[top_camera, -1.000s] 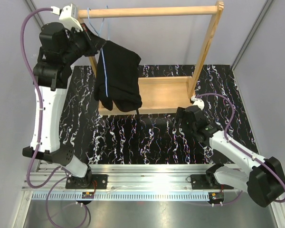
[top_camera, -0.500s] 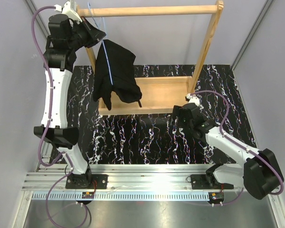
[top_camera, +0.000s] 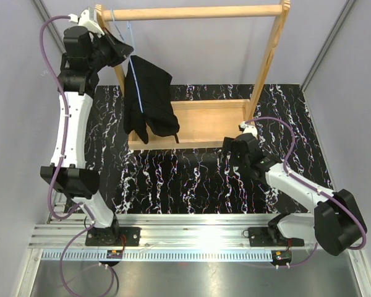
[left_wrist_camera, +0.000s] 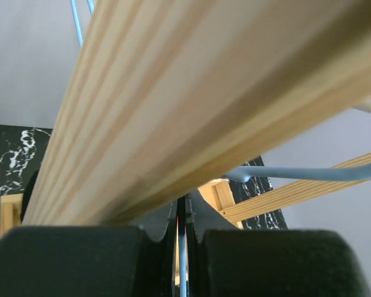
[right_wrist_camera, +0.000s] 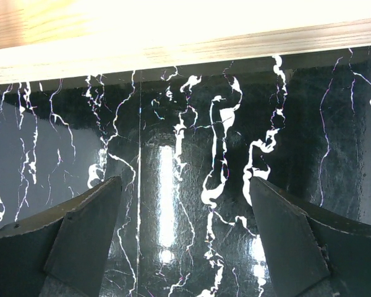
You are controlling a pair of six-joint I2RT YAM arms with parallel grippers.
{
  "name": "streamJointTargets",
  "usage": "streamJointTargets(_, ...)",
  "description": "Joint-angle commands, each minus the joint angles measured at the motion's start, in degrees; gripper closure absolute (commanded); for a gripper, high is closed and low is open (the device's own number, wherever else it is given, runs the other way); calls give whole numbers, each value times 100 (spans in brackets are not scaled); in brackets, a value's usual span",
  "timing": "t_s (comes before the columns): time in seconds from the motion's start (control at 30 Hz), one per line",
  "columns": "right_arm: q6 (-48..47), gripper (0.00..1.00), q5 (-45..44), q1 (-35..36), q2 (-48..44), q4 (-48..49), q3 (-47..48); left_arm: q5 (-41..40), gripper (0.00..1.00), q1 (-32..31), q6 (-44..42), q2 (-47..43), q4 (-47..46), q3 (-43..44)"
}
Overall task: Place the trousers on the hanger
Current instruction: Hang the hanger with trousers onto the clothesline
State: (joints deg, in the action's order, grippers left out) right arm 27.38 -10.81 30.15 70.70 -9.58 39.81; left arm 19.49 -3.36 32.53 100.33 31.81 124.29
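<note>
The black trousers hang draped over the thin light-blue hanger at the left end of the wooden rack's top rod. My left gripper is raised beside that rod end and is shut on the hanger's wire. In the left wrist view the blue wire runs between the closed fingers just under the rod. My right gripper is low over the mat, open and empty. In the right wrist view its fingers stand wide apart.
The wooden rack has a flat base board and an upright post on the right. Its base edge lies just ahead of the right gripper. A black marbled mat covers the table. Grey walls stand on both sides.
My left arm has carried the hanger and trousers down, close to the rod's left end. My right gripper has crept a little left and toward the rack base.
</note>
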Motion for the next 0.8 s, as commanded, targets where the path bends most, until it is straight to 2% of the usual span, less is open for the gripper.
streamJointTargets(0.0,-57,9,79,-36,-100,203,150,-33,100,28,-282,-444,62,-632)
streamJointTargets(0.1,-57,9,79,-27,-144,150,141,-50,97,28,-405,-550,35,-661)
streamJointTargets(0.13,-57,9,79,-27,-179,132,141,-59,87,28,-432,-567,44,-608)
streamJointTargets(0.2,-48,9,70,-27,-223,71,158,-76,65,28,-528,-594,114,-398)
streamJointTargets(0.23,-48,9,70,-27,-275,53,167,-76,41,28,-572,-646,158,-336)
streamJointTargets(0.27,-39,9,70,-27,-302,27,167,-76,22,37,-616,-699,237,-283)
streamJointTargets(0.3,-39,9,70,-27,-346,-8,167,-85,8,28,-747,-760,290,-222)
streamJointTargets(0.33,-39,9,79,-36,-424,-26,150,-94,1,28,-809,-926,334,-221)
streamJointTargets(0.47,-31,9,35,-27,-679,-201,141,-444,1,28,-1187,-1673,536,-694)
streamJointTargets(0.6,13,9,-18,-27,-952,-473,141,-761,1,28,-1617,-2640,695,-1862)
streamJointTargets(0.77,92,9,-70,-27,-1400,-772,115,-1366,1,28,-1812,-4265,765,-3417)
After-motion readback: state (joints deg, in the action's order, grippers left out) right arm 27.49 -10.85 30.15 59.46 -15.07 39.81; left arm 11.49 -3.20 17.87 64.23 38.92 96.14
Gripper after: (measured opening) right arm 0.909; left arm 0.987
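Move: The left hand holds the hanger's wire, with the hook at the clothesline rod about 9 cm above it, some 3 cm ahead and 1 cm to its left. The left post stands about 5 cm to this hand's left and 3 cm ahead; the trousers hang with their middle roughly 18 cm below it, level with it fore and aft and 3 cm to its right. From the right hand, the hook's spot on the rod is about 21 cm ahead, 35 cm left and 45 cm up. The left hand eases back a couple of centimetres at nearly the same height while its shut fingers spread wide and let go of the hanger wire below the rod; then it draws back quickly, some 17 cm in all, drifting about 4 cm left, away from the hanger and left post, its left side rolling up about 15 degrees. Meanwhile the empty right hand, still open, rises about 4 cm over the bare table in front of the stand, easing slightly back late on. ##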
